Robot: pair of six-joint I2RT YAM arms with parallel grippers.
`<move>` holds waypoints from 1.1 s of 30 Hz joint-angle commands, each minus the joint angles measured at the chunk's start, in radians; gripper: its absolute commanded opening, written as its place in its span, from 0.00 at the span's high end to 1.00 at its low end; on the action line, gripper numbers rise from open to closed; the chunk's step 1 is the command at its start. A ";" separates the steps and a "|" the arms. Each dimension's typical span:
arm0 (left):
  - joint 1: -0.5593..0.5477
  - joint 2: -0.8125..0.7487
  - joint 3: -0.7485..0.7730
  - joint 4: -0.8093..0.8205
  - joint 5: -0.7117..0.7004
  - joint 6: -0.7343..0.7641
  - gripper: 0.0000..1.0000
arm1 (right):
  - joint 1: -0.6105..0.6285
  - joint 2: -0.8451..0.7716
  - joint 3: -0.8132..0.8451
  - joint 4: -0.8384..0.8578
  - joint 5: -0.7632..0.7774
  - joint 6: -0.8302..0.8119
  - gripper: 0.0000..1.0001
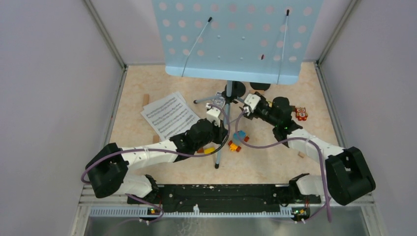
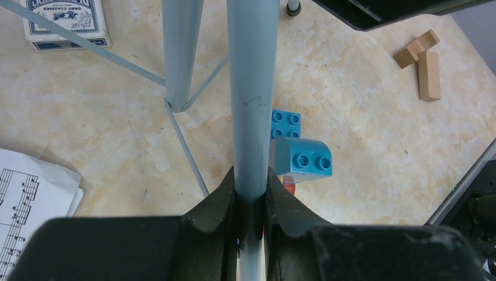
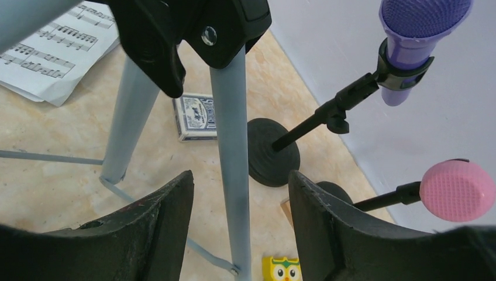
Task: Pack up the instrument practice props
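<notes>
The pale blue perforated music desk (image 1: 236,39) stands at the back on its tripod. My left gripper (image 2: 252,187) is shut on one pale blue tripod leg (image 2: 252,105), and a second leg (image 2: 181,52) rises to its left. My right gripper (image 3: 241,181) is open, its fingers either side of another leg (image 3: 233,146) without touching it. The purple microphone (image 3: 418,41) sits in a black round-based holder (image 3: 272,152). The pink microphone (image 3: 456,190) is on a second holder, partly hidden behind my right finger. White sheet-music pages (image 1: 169,115) lie at the left.
Blue toy bricks (image 2: 301,155) lie just right of the gripped leg, and wooden blocks (image 2: 424,58) lie further right. A blue-white card box (image 3: 196,117) sits behind the tripod. A yellow owl block (image 3: 282,269) lies under my right gripper. Grey walls close in three sides.
</notes>
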State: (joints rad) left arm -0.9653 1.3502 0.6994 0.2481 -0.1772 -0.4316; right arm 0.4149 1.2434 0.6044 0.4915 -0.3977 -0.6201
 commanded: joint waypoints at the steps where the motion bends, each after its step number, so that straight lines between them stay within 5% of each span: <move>1: 0.023 0.015 -0.042 -0.217 -0.064 -0.016 1.00 | -0.005 0.074 0.079 0.091 -0.026 -0.032 0.40; 11: 0.023 -0.022 -0.062 -0.202 -0.105 -0.050 0.94 | -0.005 0.214 0.092 0.319 0.054 0.051 0.53; 18: 0.023 -0.035 -0.067 -0.222 -0.145 -0.063 0.78 | -0.005 0.198 0.062 0.327 0.035 0.089 0.99; 33: 0.023 0.002 -0.064 -0.205 -0.168 -0.087 0.52 | -0.005 -0.049 -0.120 0.314 0.163 0.285 1.00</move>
State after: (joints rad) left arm -0.9672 1.3182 0.6830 0.2230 -0.2417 -0.5156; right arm 0.4343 1.2926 0.5140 0.7021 -0.3019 -0.5262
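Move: The music stand's right leg lies about 3 cm ahead of the right hand, 2 cm left and 2 cm lower; on the table some 18 cm below, the purple microphone's base is 8 cm ahead and 3 cm left, the card box 2 cm ahead and 13 cm left. The left hand still holds the front leg between its fingers, the toy car about 3 cm back, 6 cm right and 12 cm below. Right hand reaches some 4 cm forward, pinches right leg, pulls back-right; left fingers open around front leg. ##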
